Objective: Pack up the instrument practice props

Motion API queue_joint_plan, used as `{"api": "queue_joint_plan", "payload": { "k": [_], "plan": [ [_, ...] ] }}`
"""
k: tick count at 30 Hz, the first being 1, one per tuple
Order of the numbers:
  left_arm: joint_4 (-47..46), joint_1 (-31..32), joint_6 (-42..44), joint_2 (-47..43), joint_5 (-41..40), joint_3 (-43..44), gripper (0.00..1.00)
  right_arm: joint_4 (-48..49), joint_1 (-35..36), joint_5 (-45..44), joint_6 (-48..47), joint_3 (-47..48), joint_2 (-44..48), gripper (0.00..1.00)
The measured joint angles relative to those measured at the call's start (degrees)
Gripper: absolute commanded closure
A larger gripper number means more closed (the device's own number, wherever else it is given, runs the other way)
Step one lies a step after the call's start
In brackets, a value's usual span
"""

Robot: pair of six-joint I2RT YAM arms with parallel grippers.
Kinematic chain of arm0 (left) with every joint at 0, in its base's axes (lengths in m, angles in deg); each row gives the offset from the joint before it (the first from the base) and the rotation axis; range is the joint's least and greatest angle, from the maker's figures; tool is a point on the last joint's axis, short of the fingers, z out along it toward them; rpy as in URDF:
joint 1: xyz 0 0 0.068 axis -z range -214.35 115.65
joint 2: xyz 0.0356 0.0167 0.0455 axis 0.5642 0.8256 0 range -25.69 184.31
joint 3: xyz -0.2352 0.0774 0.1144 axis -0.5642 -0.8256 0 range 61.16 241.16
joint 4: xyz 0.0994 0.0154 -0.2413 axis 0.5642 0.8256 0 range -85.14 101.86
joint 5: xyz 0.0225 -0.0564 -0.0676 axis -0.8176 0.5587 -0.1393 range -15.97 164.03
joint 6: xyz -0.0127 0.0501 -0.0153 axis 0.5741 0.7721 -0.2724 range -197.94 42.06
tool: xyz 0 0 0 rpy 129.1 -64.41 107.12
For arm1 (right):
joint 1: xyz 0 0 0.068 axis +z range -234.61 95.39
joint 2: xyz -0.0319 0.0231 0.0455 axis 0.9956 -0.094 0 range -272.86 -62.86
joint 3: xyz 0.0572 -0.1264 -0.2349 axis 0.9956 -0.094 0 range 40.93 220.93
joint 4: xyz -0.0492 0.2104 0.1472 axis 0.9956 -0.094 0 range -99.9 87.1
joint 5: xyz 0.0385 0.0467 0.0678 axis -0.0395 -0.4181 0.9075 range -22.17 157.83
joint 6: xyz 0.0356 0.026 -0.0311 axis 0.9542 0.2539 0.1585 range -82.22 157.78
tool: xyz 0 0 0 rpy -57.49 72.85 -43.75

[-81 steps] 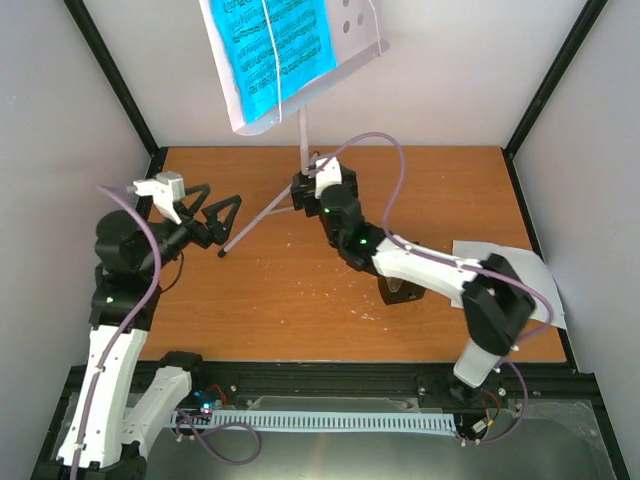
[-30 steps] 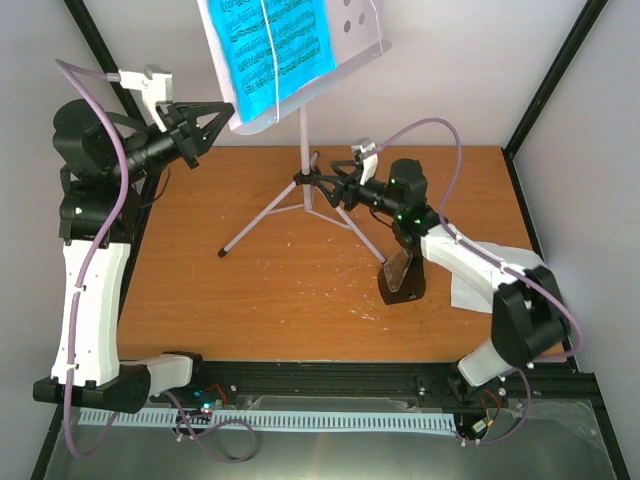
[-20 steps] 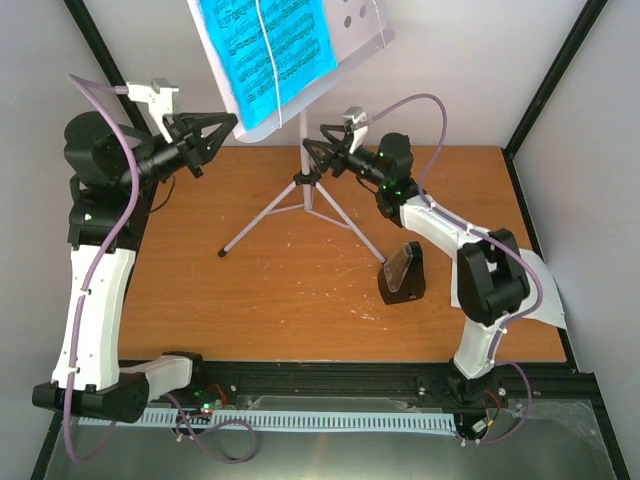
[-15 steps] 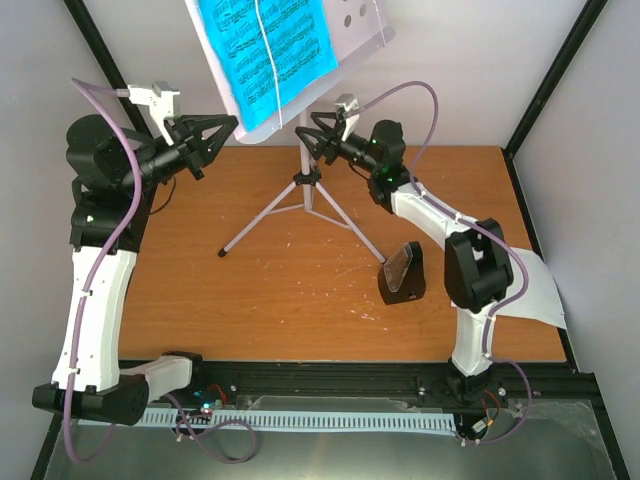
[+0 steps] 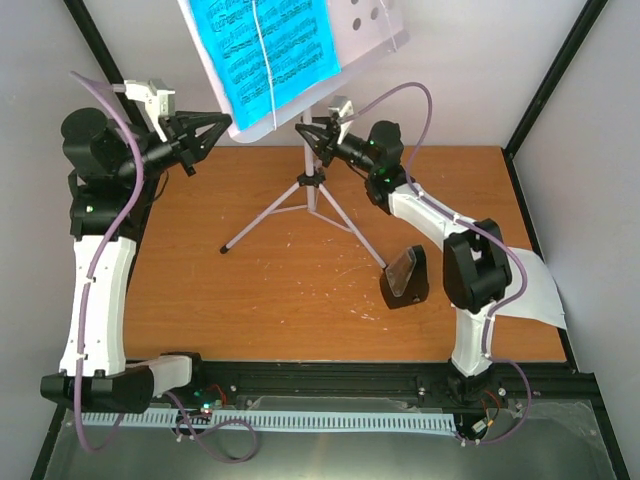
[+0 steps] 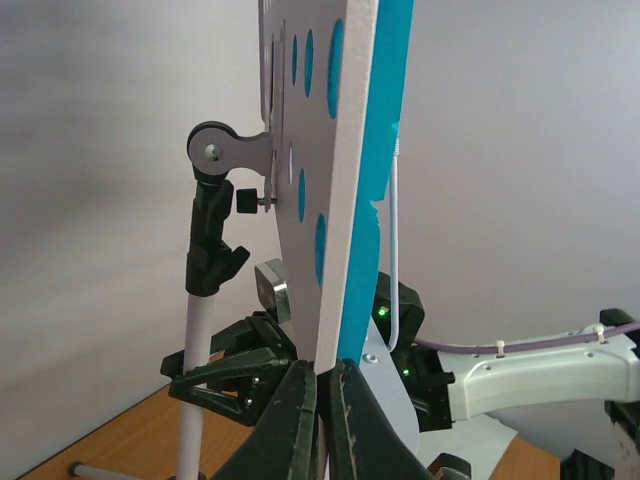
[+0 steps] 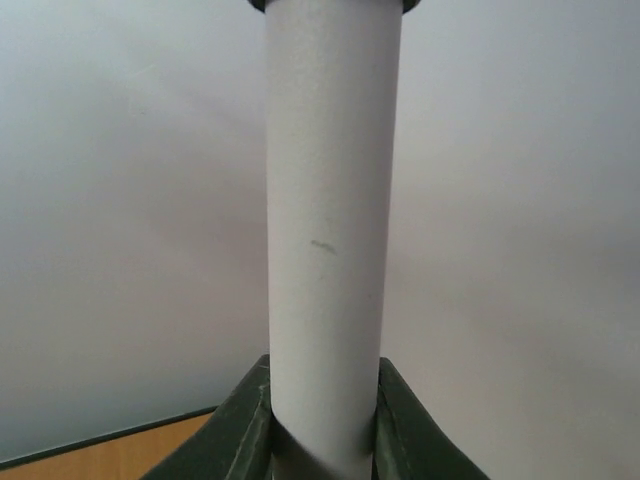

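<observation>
The silver tripod music stand [image 5: 308, 175] stands at the back of the table. Its perforated grey tray [image 5: 365, 30] holds blue music sheets [image 5: 265, 55]. My left gripper [image 5: 222, 125] is shut on the tray's lower left edge and the blue sheet; in the left wrist view [image 6: 325, 385] the fingers pinch both tray [image 6: 300, 150] and sheet [image 6: 385, 120]. My right gripper [image 5: 312, 130] is shut on the stand's pole just under the tray; in the right wrist view [image 7: 322, 420] the pole [image 7: 335, 230] fills the jaws. The black metronome [image 5: 405, 278] stands at centre right.
A white sheet [image 5: 538, 285] lies at the table's right edge, partly under my right arm. The tripod legs [image 5: 262, 222] spread over the middle back of the wooden table [image 5: 250, 300]. Black frame posts [image 5: 110, 70] stand at the back corners.
My right gripper slid up the pole from the tripod hub to just under the tray. The tray tilted and shifted a little right. My left gripper stayed at the tray's lower corner.
</observation>
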Motion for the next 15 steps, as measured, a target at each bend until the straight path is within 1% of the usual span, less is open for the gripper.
{"api": "queue_joint_plan", "payload": {
  "k": [3,8,15],
  "plan": [
    [-1.09,-0.44,0.87,2.64,4.02,1.77,1.0,0.7,-0.07,-4.59,-1.62,-5.64,4.26,0.97],
    [-3.69,-0.46,1.44,7.37,7.67,4.94,1.0,0.68,-0.07,-13.79,-4.24,-12.96,10.29,0.97],
    [-5.68,-0.52,1.46,15.98,12.35,12.22,1.0,0.63,0.63,-26.32,-6.34,-18.4,14.91,0.97]
  ]
}}
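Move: Both hands already hold the music stand, the left by the board's edge, the right by the pole. The metronome stands about 20 cm back, 23 cm right and 31 cm below the right hand. The stand's near foot is just left of it, some 14 cm back and 18 cm right of that hand, 36 cm down. From the left hand the metronome is roughly 42 cm right, 5 cm back and 45 cm below. Keeping the pole pinched, the right hand swings the stand about 7 cm to its right at even height, turning clockwise some 25 degrees, while the near tripod foot pushes against the metronome. The left hand keeps its shut grip on the board's edge and follows about 5 cm forward and slightly right, turning clockwise too. ##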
